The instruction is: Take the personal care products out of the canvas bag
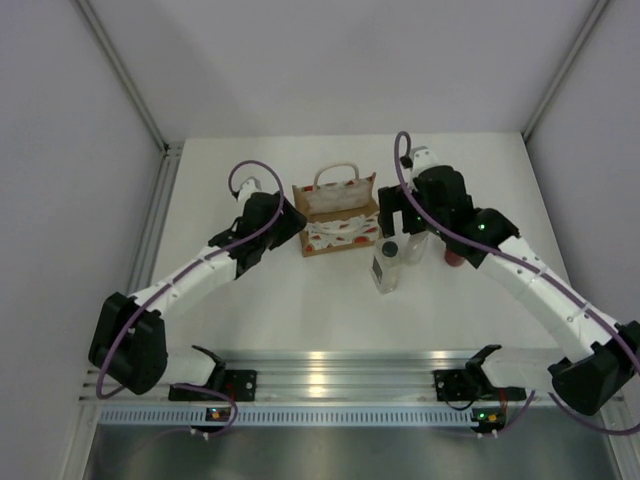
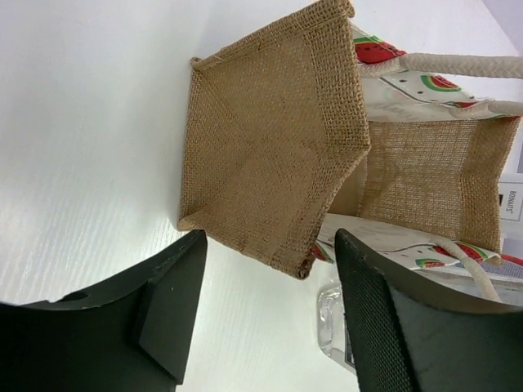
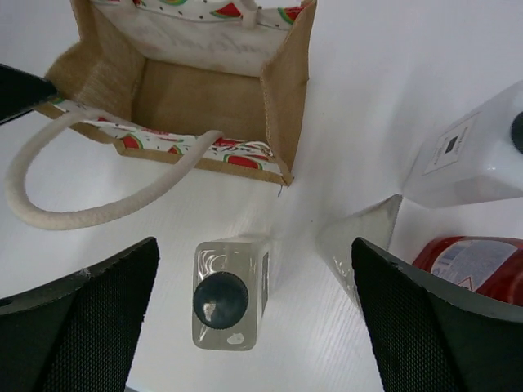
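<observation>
The canvas bag (image 1: 338, 232) stands mid-table, tan with a white panel printed with red shapes. In the right wrist view its mouth (image 3: 286, 90) faces me and only its tan floor and its walls show inside. My left gripper (image 1: 296, 222) is open at the bag's left side (image 2: 270, 147), with nothing between its fingers (image 2: 163, 310). My right gripper (image 3: 255, 245) is open above a pale squarish bottle with a dark cap (image 3: 227, 296) that stands right of the bag (image 1: 387, 268). A clear tapered bottle (image 3: 368, 241), a red one (image 3: 470, 263) and a white one (image 3: 478, 159) stand further right.
One looped white handle (image 3: 98, 208) shows at the far side of the bag. White walls close in the table on the left, the back and the right. A metal rail (image 1: 320, 375) runs along the near edge by the arm bases.
</observation>
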Tool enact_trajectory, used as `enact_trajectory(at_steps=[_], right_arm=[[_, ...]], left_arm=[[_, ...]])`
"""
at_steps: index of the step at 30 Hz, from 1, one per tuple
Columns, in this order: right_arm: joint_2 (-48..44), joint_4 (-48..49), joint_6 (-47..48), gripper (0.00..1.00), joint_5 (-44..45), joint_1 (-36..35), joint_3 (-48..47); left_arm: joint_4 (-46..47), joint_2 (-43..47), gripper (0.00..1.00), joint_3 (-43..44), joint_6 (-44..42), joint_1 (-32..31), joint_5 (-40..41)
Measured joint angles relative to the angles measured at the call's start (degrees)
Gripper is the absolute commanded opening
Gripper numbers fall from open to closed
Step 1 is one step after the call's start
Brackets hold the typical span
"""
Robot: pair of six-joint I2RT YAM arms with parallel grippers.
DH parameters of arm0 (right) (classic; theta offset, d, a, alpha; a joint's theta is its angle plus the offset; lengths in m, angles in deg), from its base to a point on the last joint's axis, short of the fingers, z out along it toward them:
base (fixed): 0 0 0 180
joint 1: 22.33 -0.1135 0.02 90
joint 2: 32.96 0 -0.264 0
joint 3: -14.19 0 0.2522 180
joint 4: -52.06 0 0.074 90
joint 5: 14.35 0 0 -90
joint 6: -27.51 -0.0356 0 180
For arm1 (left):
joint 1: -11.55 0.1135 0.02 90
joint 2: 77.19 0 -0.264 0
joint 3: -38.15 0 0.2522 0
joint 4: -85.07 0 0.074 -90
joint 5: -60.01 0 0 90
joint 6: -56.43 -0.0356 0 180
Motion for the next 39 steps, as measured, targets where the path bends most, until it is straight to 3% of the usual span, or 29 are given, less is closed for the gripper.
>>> enact_trajectory(at_steps=[4,5,6,22,32,39], right_arm=[[-4.61,-0.13,0.42,0.98,2.64,0.04,-0.9],[-5.51,-0.28,0.42,0.99,3.52,0.07,-0.9],[-6.56,-0.35,0.44,1.0,4.59,0.13,-0.9],[-26.97,-1.6,-2.71,0.99,27.43,0.33,8.7],[-30.32,-2.82,-2.91,0.99,32.02,0.33,15.3],[-30.05,-3.17,-3.89,0.99,32.65,0.33,16.92]], left_arm=[[-1.53,2.32,0.77,0.44,-1.36,0.0,0.28],[-2.32,3.19,0.93,0.68,-1.81,0.0,0.59],[-3.21,4.13,0.99,1.09,-2.54,0.0,0.96],[-24.85,16.96,0.99,16.79,-17.2,0.0,11.37],[-31.21,33.14,0.99,12.61,-28.96,0.0,19.61],[-31.08,39.04,0.99,2.73,-28.89,1.27,26.73]])
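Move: The clear bottle, already set down and free, stands almost directly below the right hand, about 1 cm back, 1 cm left and 17 cm down. From that hand the silver pouch is roughly 5 cm ahead and 4 cm right, the red bottle 5 cm ahead and 15 cm right, and the canvas bag 10 cm ahead and 10 cm left. The bag's middle lies some 6 cm ahead, 9 cm right and 8 cm below the left hand. With its fingers staying wide open, the right hand climbs away from the clear bottle, then swings about 15 cm right and a little back, turning some 30 degrees clockwise and levelling its fingers, before sinking to stop on the near side of the red bottle. The left hand finishes opening and lifts steeply clear of the bag's left wall, then sweeps about 17 cm left and back while rolling its left side up, dipping a little at the end. ##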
